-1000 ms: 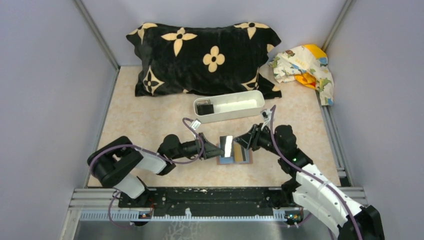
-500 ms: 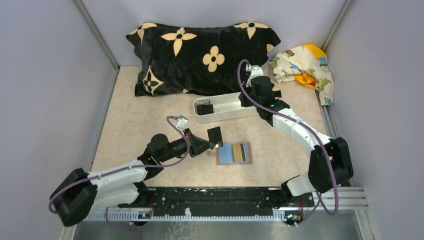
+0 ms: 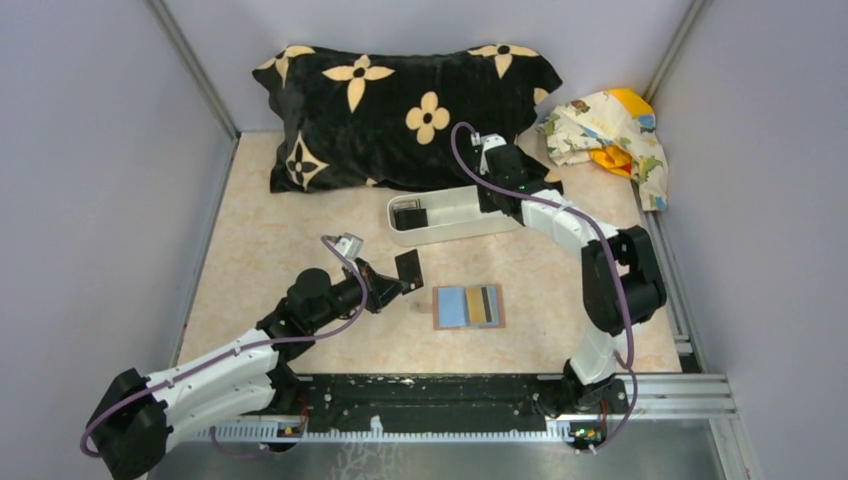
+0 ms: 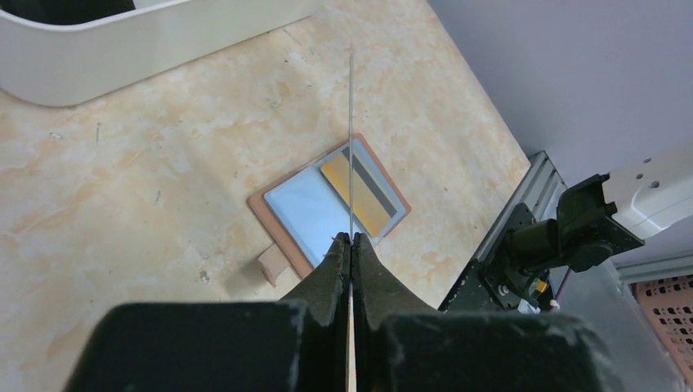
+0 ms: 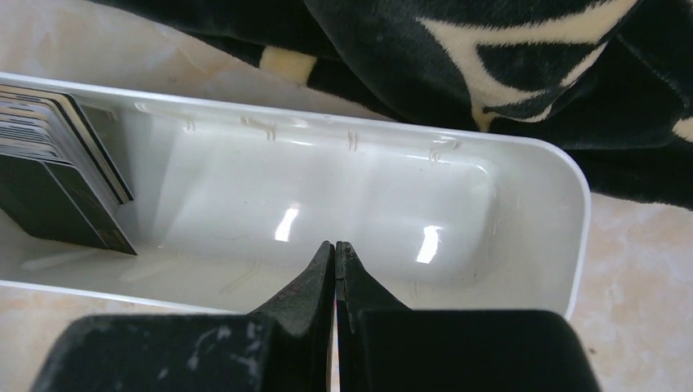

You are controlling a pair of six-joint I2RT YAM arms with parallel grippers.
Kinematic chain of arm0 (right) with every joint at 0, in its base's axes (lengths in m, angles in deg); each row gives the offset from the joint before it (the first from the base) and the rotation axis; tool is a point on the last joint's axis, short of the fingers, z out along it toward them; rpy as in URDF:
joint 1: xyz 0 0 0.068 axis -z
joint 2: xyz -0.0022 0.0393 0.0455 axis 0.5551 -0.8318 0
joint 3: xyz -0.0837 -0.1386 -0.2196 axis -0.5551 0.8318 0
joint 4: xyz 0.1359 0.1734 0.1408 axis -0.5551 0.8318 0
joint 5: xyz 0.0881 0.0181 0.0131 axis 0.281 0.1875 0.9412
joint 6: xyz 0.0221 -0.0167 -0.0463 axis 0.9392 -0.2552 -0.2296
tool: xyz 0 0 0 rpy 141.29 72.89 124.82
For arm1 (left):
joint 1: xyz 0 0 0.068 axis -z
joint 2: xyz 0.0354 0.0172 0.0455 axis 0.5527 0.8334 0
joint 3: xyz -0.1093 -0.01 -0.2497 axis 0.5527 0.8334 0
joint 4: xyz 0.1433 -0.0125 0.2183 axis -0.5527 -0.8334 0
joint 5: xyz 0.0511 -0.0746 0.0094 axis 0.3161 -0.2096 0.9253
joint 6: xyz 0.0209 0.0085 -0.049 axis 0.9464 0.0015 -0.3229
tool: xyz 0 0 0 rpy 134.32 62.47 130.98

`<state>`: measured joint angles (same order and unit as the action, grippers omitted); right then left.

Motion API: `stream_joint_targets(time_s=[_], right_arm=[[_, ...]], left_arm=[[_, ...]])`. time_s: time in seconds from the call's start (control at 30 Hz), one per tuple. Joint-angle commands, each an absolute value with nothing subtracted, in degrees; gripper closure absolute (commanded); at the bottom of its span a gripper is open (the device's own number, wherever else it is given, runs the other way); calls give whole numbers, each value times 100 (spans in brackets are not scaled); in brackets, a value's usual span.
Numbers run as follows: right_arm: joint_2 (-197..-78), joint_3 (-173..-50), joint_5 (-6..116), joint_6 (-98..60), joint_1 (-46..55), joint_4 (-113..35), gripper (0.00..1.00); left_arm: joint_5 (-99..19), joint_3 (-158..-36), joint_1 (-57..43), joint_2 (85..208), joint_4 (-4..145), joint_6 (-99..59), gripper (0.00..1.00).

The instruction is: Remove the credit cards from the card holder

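Note:
The card holder (image 3: pixel 445 322) lies open on the table, brown rim, light blue inside (image 4: pixel 306 214). A tan-yellow credit card with a dark stripe (image 4: pixel 368 196) sits in its right half (image 3: pixel 483 305). My left gripper (image 3: pixel 398 279) is shut on a dark credit card (image 3: pixel 408 266), held on edge above the table just left of the holder. In the left wrist view that card shows as a thin line (image 4: pixel 350 122) rising from the gripper (image 4: pixel 350 238). My right gripper (image 5: pixel 335 245) is shut with nothing in it, over the right half of the white tray (image 3: pixel 492 200).
The long white tray (image 3: pixel 440 238) stands behind the holder, with several dark cards (image 5: pixel 57 180) stacked at its left end (image 3: pixel 408 215). A black flowered pillow (image 3: pixel 400 115) lies behind the tray, and a patterned cloth (image 3: pixel 610 130) is at the back right.
Both grippers were at the card holder. The right one has shut and swung away to the tray. The left one has carried a dark card up and leftward off the holder.

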<state>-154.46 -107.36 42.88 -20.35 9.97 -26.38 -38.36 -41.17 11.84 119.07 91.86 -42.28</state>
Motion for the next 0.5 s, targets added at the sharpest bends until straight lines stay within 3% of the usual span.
stream_joint_targets(time_s=[0.0,0.47], right_arm=[[-15521,-10854,4193,-2154,1086,-2611,100],[-15489,-10152,3962,-2091,1209,-2518,100]], left_arm=[[-3711,-4293,1145,11859,8964,-4039,100],[-3773,-4267,1136,11848,9008,-4010,100]])
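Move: The right hand, shut and empty, hangs over the white tray: the tray's middle is about 5 cm to its left, 1 cm back and 6 cm below. The stacked cards in the tray's left end are some 14 cm left of the hand and 2 cm back; the card holder lies about 22 cm back and 3 cm left. For the left hand, which holds up a black card, the tray's middle is roughly 20 cm ahead and 11 cm to the right. The right hand sinks about 4.5 cm into the right-hand part of the white tray with its fingers kept shut, first almost straight down, then also slipping some 2.5 cm right and 2 cm back towards the near wall, away from the stacked cards. The fingers tip down a little, by about 5 degrees, and end low inside the tray close behind that near wall, where they seem to bear on it. ##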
